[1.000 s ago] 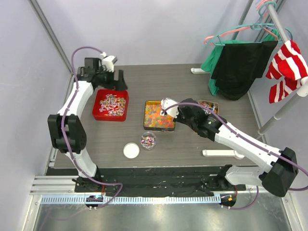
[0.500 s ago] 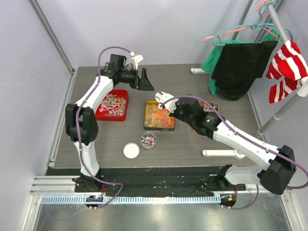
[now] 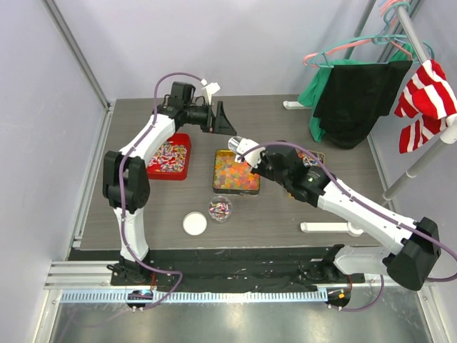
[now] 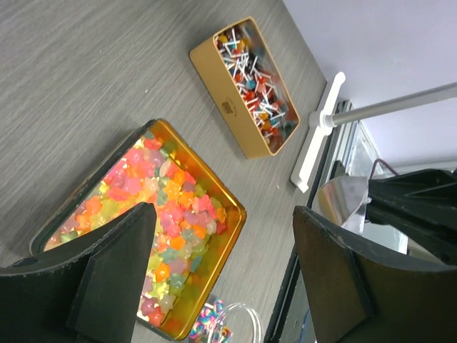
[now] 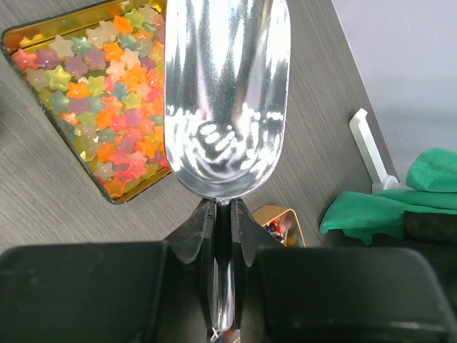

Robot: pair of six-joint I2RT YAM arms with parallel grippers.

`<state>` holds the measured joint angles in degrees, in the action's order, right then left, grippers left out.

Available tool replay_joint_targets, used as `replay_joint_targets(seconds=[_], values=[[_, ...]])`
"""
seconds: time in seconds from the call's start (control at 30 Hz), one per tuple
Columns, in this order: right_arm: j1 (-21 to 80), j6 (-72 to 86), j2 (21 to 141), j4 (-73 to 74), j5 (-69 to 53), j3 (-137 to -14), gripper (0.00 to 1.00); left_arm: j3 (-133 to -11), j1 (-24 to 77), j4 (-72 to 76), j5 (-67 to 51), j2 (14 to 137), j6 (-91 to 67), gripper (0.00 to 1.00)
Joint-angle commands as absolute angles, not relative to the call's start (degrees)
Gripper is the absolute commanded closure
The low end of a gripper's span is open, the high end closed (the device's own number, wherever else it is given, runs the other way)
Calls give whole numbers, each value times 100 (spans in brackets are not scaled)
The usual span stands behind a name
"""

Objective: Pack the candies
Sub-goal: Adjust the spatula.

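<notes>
Star-shaped gummy candies (image 3: 235,171) fill a gold tin (image 3: 215,173) at mid-table. Wrapped candies (image 3: 170,153) lie in a red tray (image 3: 164,176) to its left. A small glass jar (image 3: 220,209) in front of the tin holds a few wrapped candies. My left gripper (image 3: 223,121) is open and empty, raised behind the tin; its view shows the gummies (image 4: 153,214) and the jar (image 4: 239,325) between its jaws (image 4: 223,211). My right gripper (image 5: 223,214) is shut on the handle of an empty metal scoop (image 5: 225,93), held over the tin's far right corner (image 3: 239,147).
A white lid (image 3: 194,224) lies left of the jar. A smaller gold tin of lollipops (image 3: 310,157) stands at the right, also in the left wrist view (image 4: 239,125). A white rack foot (image 3: 328,228) lies front right. Clothes (image 3: 353,100) hang back right.
My left arm has swung right from behind the red tray to behind the gold tin, jaws still open. My right gripper with the scoop has shifted slightly back and left.
</notes>
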<state>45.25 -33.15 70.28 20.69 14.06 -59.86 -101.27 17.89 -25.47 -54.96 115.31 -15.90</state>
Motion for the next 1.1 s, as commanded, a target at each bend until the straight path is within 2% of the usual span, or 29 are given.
replay_joint_targets(seconds=[0.0,0.27,0.47,0.93,1.03,1.07], values=[[4526,-3428,6698,1995,1248,-5898,99,-10046,1784,-1908,-5633,11092,-2003,20],[4535,-3472,6873,1916,1389,-5792,99,-9756,1784,-1504,-6090,10916,-2241,24],[4526,-3498,7066,1644,1714,-5941,99,-9528,1793,-1477,-6530,10872,-2241,36],[4535,-3674,7268,1521,1775,-6346,99,-9545,1995,-1792,-6521,11109,-2004,36],[4526,-3691,7286,1477,1775,-6390,99,-9536,2048,-1854,-6530,11127,-1916,46],[4535,-3709,7286,1468,1775,-6390,99,-9527,2048,-1872,-6522,11127,-1899,57]])
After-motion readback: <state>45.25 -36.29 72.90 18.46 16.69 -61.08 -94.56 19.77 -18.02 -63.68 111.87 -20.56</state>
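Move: The spatula's head, held out by the right hand, lies about 6 cm back and 4 cm to the right of the open left fingers, near their height; from the right hand it is some 6 cm ahead and 3 cm left. Below the left hand by about 18 cm, the gummy box is centred some 4 cm back and 2 cm right, while the lollipop box stands 5 cm back and about 25 cm right. Towards the spatula's head the left hand first rises about 2 cm, then draws back some 4 cm and edges right, its fingers narrowing partway until one fingertip lies over the hollow near the lip. Still gripping the handle, the right hand dips about 2 cm, then rises again and eases forward, bringing the head to meet the left fingers. ##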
